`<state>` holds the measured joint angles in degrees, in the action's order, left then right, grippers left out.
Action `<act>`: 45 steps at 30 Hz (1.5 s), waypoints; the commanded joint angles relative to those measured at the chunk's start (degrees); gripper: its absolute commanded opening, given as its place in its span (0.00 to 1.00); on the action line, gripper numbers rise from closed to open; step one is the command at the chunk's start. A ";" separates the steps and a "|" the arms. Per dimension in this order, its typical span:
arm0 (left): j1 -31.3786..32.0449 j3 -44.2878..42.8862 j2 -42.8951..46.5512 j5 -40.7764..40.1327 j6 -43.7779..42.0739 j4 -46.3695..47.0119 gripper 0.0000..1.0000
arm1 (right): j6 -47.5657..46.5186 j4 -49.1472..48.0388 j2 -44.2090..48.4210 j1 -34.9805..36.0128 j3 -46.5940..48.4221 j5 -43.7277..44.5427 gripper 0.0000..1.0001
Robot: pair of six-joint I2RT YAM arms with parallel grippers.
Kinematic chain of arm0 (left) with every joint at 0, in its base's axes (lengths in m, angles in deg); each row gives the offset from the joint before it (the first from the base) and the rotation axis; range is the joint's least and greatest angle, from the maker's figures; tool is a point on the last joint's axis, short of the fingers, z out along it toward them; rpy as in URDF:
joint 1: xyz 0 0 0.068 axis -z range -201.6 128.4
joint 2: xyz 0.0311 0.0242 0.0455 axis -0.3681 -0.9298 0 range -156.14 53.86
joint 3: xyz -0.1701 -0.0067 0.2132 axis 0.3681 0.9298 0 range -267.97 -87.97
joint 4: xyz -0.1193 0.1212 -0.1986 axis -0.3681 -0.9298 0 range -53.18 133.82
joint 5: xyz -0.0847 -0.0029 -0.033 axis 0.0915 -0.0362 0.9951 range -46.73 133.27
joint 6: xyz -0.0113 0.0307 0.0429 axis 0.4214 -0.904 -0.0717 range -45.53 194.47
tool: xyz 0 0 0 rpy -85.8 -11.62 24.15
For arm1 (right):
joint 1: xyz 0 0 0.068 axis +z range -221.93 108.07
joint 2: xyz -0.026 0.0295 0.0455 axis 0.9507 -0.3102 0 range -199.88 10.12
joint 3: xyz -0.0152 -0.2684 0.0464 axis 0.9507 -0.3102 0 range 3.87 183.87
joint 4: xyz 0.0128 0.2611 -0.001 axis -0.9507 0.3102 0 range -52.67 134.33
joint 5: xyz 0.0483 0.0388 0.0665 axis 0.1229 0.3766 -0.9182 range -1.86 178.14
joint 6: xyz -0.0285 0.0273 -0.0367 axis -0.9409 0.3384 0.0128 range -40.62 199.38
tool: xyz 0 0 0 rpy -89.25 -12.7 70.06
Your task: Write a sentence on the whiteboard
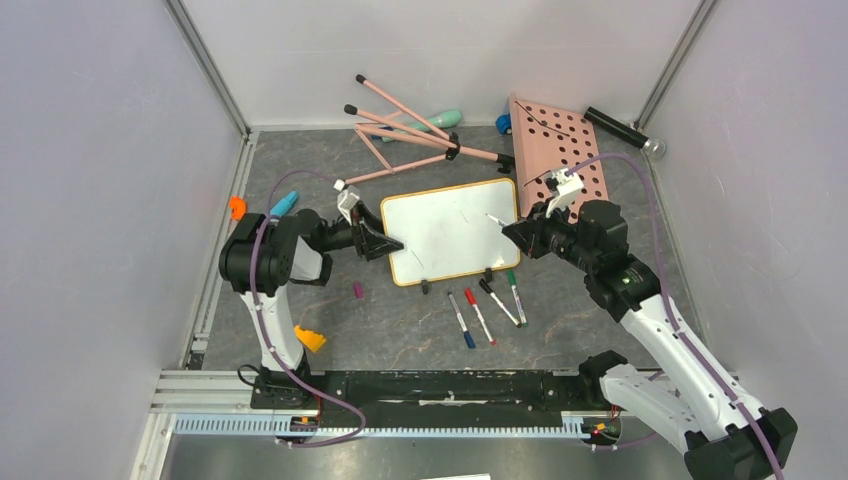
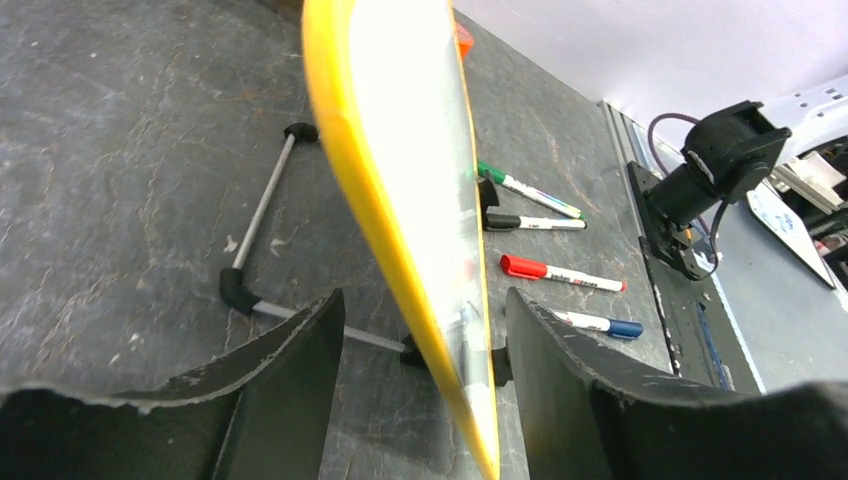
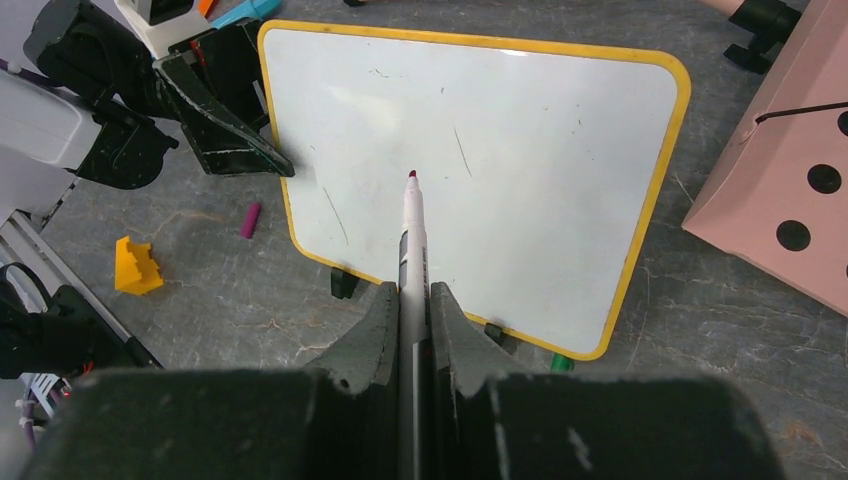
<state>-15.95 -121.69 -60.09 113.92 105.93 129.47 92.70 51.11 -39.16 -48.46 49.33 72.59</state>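
Note:
The whiteboard (image 1: 450, 230) stands tilted on small black feet mid-table, its orange-yellow rim (image 2: 380, 200) seen edge-on in the left wrist view. No sentence shows on its face (image 3: 520, 150), only a few faint thin strokes. My left gripper (image 1: 385, 243) is open and straddles the board's left edge, with a gap on each side (image 2: 425, 297). My right gripper (image 1: 522, 235) is shut on a marker (image 3: 413, 225). The marker's uncapped purple-red tip (image 3: 411, 176) points at the middle of the board, well clear of its surface.
Blue (image 1: 461, 320), red (image 1: 479, 316), black (image 1: 498, 302) and green (image 1: 515, 297) markers lie in front of the board. A pink board with round holes (image 1: 560, 150) leans at the back right and a pink folded stand (image 1: 420, 135) lies behind. A purple cap (image 1: 358, 290) and an orange block (image 1: 310, 338) lie at the left.

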 commanded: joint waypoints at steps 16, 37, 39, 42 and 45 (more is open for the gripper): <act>3.32 0.00 -0.75 -8.32 -1.12 3.56 0.02 | 0.57 -2.95 0.57 -0.08 -0.45 0.61 0.00; -2.42 -5.81 -4.17 -2.03 2.17 3.56 0.02 | 0.15 -1.64 2.17 -0.11 -0.29 1.30 0.00; -2.12 -6.63 -4.74 0.16 2.38 3.56 0.02 | 0.36 -1.78 1.93 -0.09 -0.19 1.10 0.00; -1.53 -5.20 -4.11 1.31 -0.20 3.56 0.02 | 0.62 -2.16 1.62 -0.08 -0.45 0.89 0.00; -1.34 -4.36 -3.81 1.55 -2.11 3.56 0.06 | 0.87 -2.53 1.22 -0.09 -0.54 0.93 0.00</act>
<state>-16.95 -126.43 -63.29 116.08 114.79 129.16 93.12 50.72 -37.63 -48.46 48.95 73.23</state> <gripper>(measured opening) 0.109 0.111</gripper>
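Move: The whiteboard's left edge is already between the left hand's open fingers, level with them, and the board's middle is about 11 cm to the right and 1 cm ahead. On the table some 9 cm lower, the purple cap lies about 10 cm left and 9 back, the blue marker 14 right and 15 back, and the red marker 18 right and 14 back. From the right hand, which already holds a marker, the board's middle is roughly 9 cm ahead, 11 left and 15 below. The left hand slides about 2 cm right, farther over the whiteboard's left edge, shuts its fingers and pinches the edge, easing back 1 cm and tipping a little under 10 degrees as it grips. Keeping that pinch, it draws the board some 2.5 cm to the left and 2 cm forward, then holds, while the right hand stays almost in place over the board's right part with its marker pointing forward-left and down. ##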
